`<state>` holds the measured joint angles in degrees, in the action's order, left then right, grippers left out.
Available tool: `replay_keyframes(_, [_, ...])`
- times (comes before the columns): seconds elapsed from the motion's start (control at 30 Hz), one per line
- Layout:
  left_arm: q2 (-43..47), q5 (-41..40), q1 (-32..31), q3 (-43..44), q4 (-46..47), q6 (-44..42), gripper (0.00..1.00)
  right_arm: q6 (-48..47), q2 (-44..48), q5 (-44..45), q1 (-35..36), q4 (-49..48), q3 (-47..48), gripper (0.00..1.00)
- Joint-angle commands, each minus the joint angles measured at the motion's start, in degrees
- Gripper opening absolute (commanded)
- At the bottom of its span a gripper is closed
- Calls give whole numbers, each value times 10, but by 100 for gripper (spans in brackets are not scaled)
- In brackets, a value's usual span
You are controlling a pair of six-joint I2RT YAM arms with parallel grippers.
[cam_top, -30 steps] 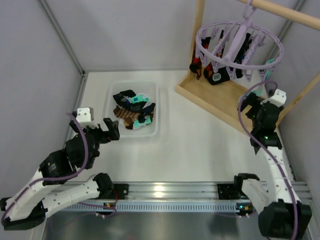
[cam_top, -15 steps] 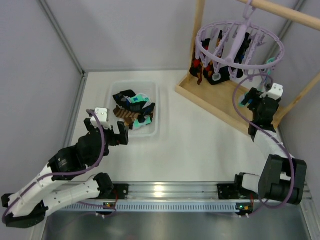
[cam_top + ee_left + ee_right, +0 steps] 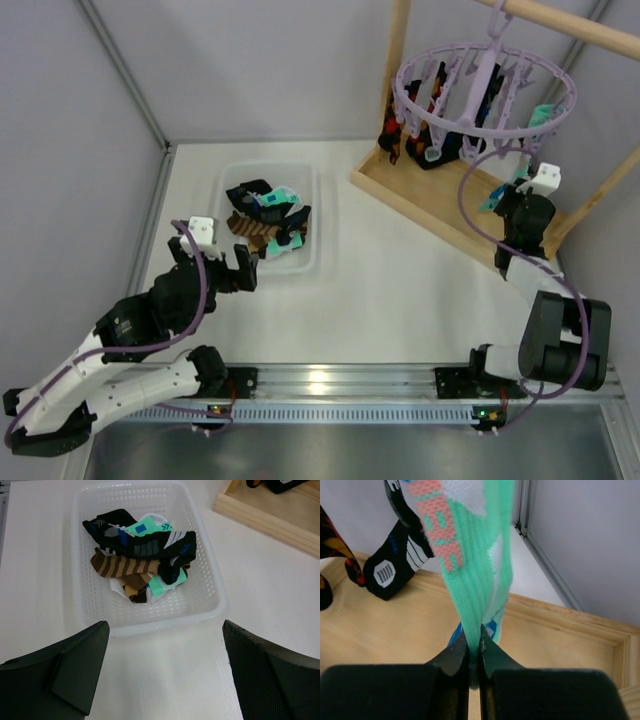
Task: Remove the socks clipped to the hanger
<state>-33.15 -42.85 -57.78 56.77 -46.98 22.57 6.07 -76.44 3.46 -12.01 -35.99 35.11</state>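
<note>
The lavender hanger (image 3: 487, 62) hangs from a wooden rod at the back right, with several socks clipped to it. Dark socks (image 3: 430, 150) dangle on its left side. A teal sock (image 3: 475, 555) with pink letters hangs on its right side. My right gripper (image 3: 475, 650) is shut on this teal sock's lower part, just above the wooden tray, and in the top view the right gripper (image 3: 508, 203) sits under the hanger's right rim. A black sock (image 3: 395, 565) hangs further left. My left gripper (image 3: 165, 630) is open and holds nothing, just in front of the basket.
A white plastic basket (image 3: 210, 605) holds several loose socks (image 3: 140, 555), and in the top view this basket (image 3: 315, 255) sits left of centre. The light wooden frame's tray base (image 3: 420, 195) stands at the back right, with grey walls close behind and to the right.
My right gripper moved down under the hanger and closed on the teal sock. The left arm shifted a little toward the basket, then held still, open.
</note>
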Motion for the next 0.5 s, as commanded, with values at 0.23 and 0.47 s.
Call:
replay_keyframes(0.23, [-23,37,0,76,11,45,98,33,203,101,147,14,-91,0])
replay_keyframes(0.47, [-118,120,0,183,31,56,98,35,288,220,290,51,-132,0])
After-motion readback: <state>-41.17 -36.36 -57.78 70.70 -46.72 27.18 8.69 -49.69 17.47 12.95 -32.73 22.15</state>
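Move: The right fingers are already shut on the lower end of the turquoise sock, whose middle is about 9 cm above them; they take it towards the open table some 29 cm left and 5 cm back. The round hanger's centre is about 6 cm ahead, 10 left and 20 up, the black sock roughly 9 ahead, 15 left and 5 up. From the left hand, the turquoise sock is about 60 cm right, 24 ahead and near its height; the basket is 15 ahead, 5 right and 23 below. The right hand keeps its pinch on the turquoise sock and pulls it fast to the left, some 13 cm, and about 7 cm back, rising about 5 cm early on and then levelling out, while the wrist tips up and turns counter-clockwise by some 10 degrees each. After a short pause the left hand, open and empty, lifts about 7 cm from near the basket and eases 3 to 4 cm right towards the sock, rolling about 10 degrees so its left side drops. ##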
